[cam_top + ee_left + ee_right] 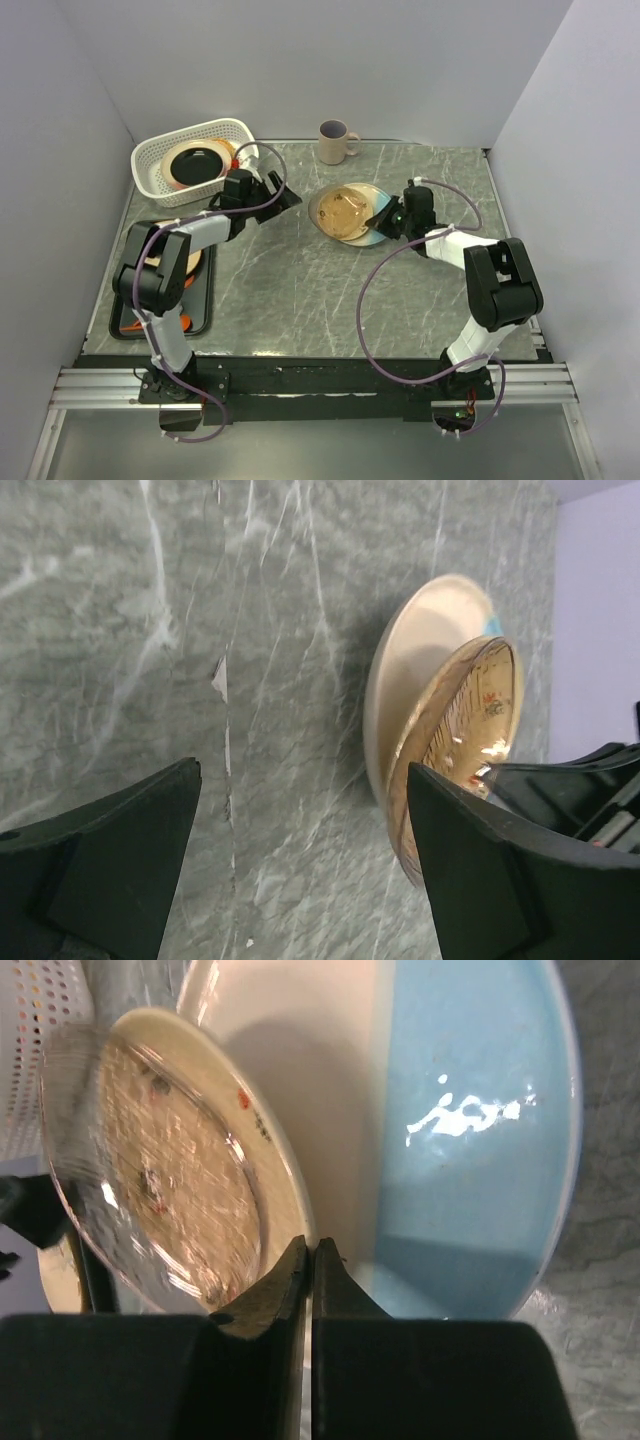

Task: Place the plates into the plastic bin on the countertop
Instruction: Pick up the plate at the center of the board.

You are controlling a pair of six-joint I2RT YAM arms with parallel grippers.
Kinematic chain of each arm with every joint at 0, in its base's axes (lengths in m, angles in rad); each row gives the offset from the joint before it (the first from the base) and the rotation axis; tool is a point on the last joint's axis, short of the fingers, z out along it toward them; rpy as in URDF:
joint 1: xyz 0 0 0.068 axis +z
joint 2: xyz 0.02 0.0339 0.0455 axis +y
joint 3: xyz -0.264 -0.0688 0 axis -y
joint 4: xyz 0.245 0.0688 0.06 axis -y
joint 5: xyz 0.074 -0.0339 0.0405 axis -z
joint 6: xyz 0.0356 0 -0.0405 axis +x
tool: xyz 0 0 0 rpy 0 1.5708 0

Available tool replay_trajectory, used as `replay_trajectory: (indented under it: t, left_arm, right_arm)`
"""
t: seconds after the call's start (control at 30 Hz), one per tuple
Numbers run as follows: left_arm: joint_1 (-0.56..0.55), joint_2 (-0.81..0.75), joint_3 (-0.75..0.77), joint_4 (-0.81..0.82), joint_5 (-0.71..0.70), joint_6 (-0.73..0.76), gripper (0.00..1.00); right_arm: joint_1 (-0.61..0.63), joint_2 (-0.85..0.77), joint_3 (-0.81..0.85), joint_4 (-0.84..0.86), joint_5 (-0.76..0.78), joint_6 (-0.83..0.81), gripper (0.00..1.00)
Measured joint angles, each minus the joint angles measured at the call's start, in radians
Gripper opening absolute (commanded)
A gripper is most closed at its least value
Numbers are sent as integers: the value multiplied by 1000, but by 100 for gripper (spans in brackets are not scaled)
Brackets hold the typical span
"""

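A tan plate [343, 211] lies on a cream and pale-blue plate [371, 238] in the middle of the countertop [300, 290]. My right gripper [382, 216] is shut on the tan plate's right rim. In the right wrist view the tan plate [170, 1180] tilts up off the blue plate [480, 1130], its edge pinched between the right gripper's [308, 1245] jaws. My left gripper [283, 197] hangs open just left of the plates, with nothing between the left gripper's [305, 810] jaws. The white plastic bin [150, 165] at the back left holds a dark plate [195, 163] on others.
A beige mug [335, 142] stands at the back, behind the plates. A flat black tray [200, 305] lies at the left front with an orange plate [133, 323] on it, mostly hidden by my left arm. White walls close in the back and both sides.
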Motion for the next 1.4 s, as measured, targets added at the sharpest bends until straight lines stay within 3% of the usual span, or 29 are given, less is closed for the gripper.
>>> replay_trajectory:
  t: [0.43,0.8,1.03,1.27,1.4]
  left_arm:
    - [-63,43,1,69,36,-2,85]
    - [-74,43,-2,102,113,-5,71]
    - [-125,43,-2,86,150,3,46]
    - [-158,60,-2,81,158,7,2]
    - [-159,73,-2,73,155,14,1]
  right_arm:
    - [-16,0,-1,6,-19,2,2]
    - [-21,0,-1,4,-24,-3,2]
    - [-26,0,-1,2,-24,-6,2]
    - [-32,0,-1,-2,-29,-6,2]
    - [-33,0,-1,-1,-32,-6,2]
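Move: The clear plate lies tilted in the cream plate, its middle about 11 cm to the right of my open left hand, 4 cm back and some 4 cm below. The cream plate is roughly 12 cm right and 5 cm back, with the blue-and-white plate under it at 15 cm right, 4 cm back. The mug stands 10 cm right and 9 cm ahead. From my right hand, the clear plate is about 7 cm left and 2 cm ahead. My left hand travels about 9 cm to the right and some 5 cm back to the clear plate's left rim, dipping briefly on the way, turning about 15 degrees clockwise, then sinking a little as its fingers shut and pinch that rim. My right hand keeps its closed grip on the cream plate's right rim, easing only about 1 cm to the right. ##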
